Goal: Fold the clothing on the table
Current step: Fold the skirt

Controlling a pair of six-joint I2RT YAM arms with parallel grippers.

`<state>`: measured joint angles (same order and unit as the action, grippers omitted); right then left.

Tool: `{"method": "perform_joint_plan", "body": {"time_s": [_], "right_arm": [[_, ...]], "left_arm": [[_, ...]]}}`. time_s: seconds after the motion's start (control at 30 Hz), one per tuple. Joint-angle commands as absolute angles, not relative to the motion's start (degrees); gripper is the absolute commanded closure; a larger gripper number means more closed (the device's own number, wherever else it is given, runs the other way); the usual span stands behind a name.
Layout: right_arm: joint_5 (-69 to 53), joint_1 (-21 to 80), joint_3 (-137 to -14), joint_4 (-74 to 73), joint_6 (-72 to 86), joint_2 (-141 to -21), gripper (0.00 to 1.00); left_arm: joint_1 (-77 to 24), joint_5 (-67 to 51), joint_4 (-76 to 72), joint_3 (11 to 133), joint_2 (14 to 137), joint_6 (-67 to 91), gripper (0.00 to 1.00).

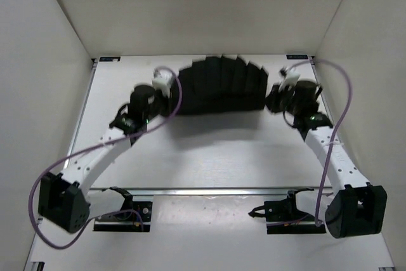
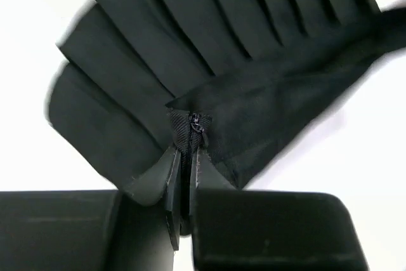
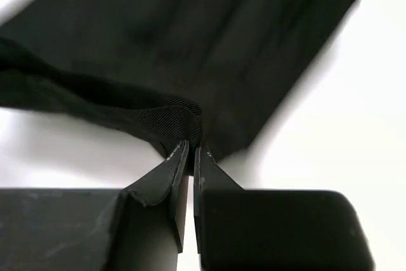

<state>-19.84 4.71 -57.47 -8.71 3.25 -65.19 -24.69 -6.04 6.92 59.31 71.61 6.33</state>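
Observation:
The clothing (image 1: 219,87), a black pleated skirt, hangs fanned out above the far half of the white table (image 1: 209,150) and casts a shadow beneath it. My left gripper (image 1: 166,96) is shut on the skirt's left waist corner; in the left wrist view the jaws pinch the zipper end of the clothing (image 2: 209,49), left gripper (image 2: 188,150). My right gripper (image 1: 273,101) is shut on the right waist corner; the right wrist view shows ribbed waistband of the clothing (image 3: 190,49) caught between the closed jaws of the right gripper (image 3: 191,149).
White enclosure walls (image 1: 44,61) stand close on the left, right and back of the table. A metal rail (image 1: 203,190) runs across the near edge, with both arm bases (image 1: 120,211) below it. Purple cables (image 1: 339,125) loop off each arm.

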Motion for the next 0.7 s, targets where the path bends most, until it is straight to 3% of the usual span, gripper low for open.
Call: {"method": "perform_joint_plan", "body": {"time_s": [0.0, 0.07, 0.2, 0.3, 0.5, 0.67], "right_arm": [[-17.9, 9.6, -44.9, -15.6, 5.3, -58.0, 1.00], [-18.1, 11.4, -40.5, -17.5, 8.1, -52.4, 1.00], [-21.9, 9.9, -36.0, -17.5, 9.8, -52.4, 1.00], [-25.0, 8.1, -38.9, -14.9, 8.7, -59.6, 1.00], [-27.9, 12.6, -51.3, -10.5, 6.2, -79.9, 1.00], [-30.4, 16.3, -59.5, -10.9, 4.5, -91.2, 1.00]], "left_arm": [[-29.3, -2.6, 13.3, 45.1, 58.7, 6.3, 1.00], [-28.9, -2.2, 14.8, 40.7, 53.9, 9.3, 1.00], [-22.6, -3.9, 15.5, 36.0, 50.5, 12.4, 1.00], [-17.6, -4.0, 14.2, 35.5, 56.0, 12.7, 1.00], [-16.6, -0.1, 15.5, 37.4, 65.8, 18.6, 1.00], [-18.6, 1.9, 14.6, 30.4, 57.9, 24.3, 1.00]]}}
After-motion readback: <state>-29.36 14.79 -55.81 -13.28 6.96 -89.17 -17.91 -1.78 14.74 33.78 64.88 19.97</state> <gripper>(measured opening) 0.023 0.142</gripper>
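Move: Each hand holds a waistband corner of the skirt about 25 cm above the table, the corners roughly 31 cm apart and level. The pleated hem is flung out some 18 cm ahead of both and about 15 cm lower, its middle 16 cm right of the left hand and 15 cm left of the right. The left corner's table spot is about 9 cm back, 8 left and 24 down; the right's is 4 back, 8 left and 26 down. Backward and down, fast, both hands whip the waistband through about 11 cm each way, away from the flung-out hem. Then, drifting some 5 cm left, the right comes forward again about 8 cm while the left sinks a further 6, the fingers tipping down some 30 degrees in all and turning counter-clockwise, still pinching the corners. ##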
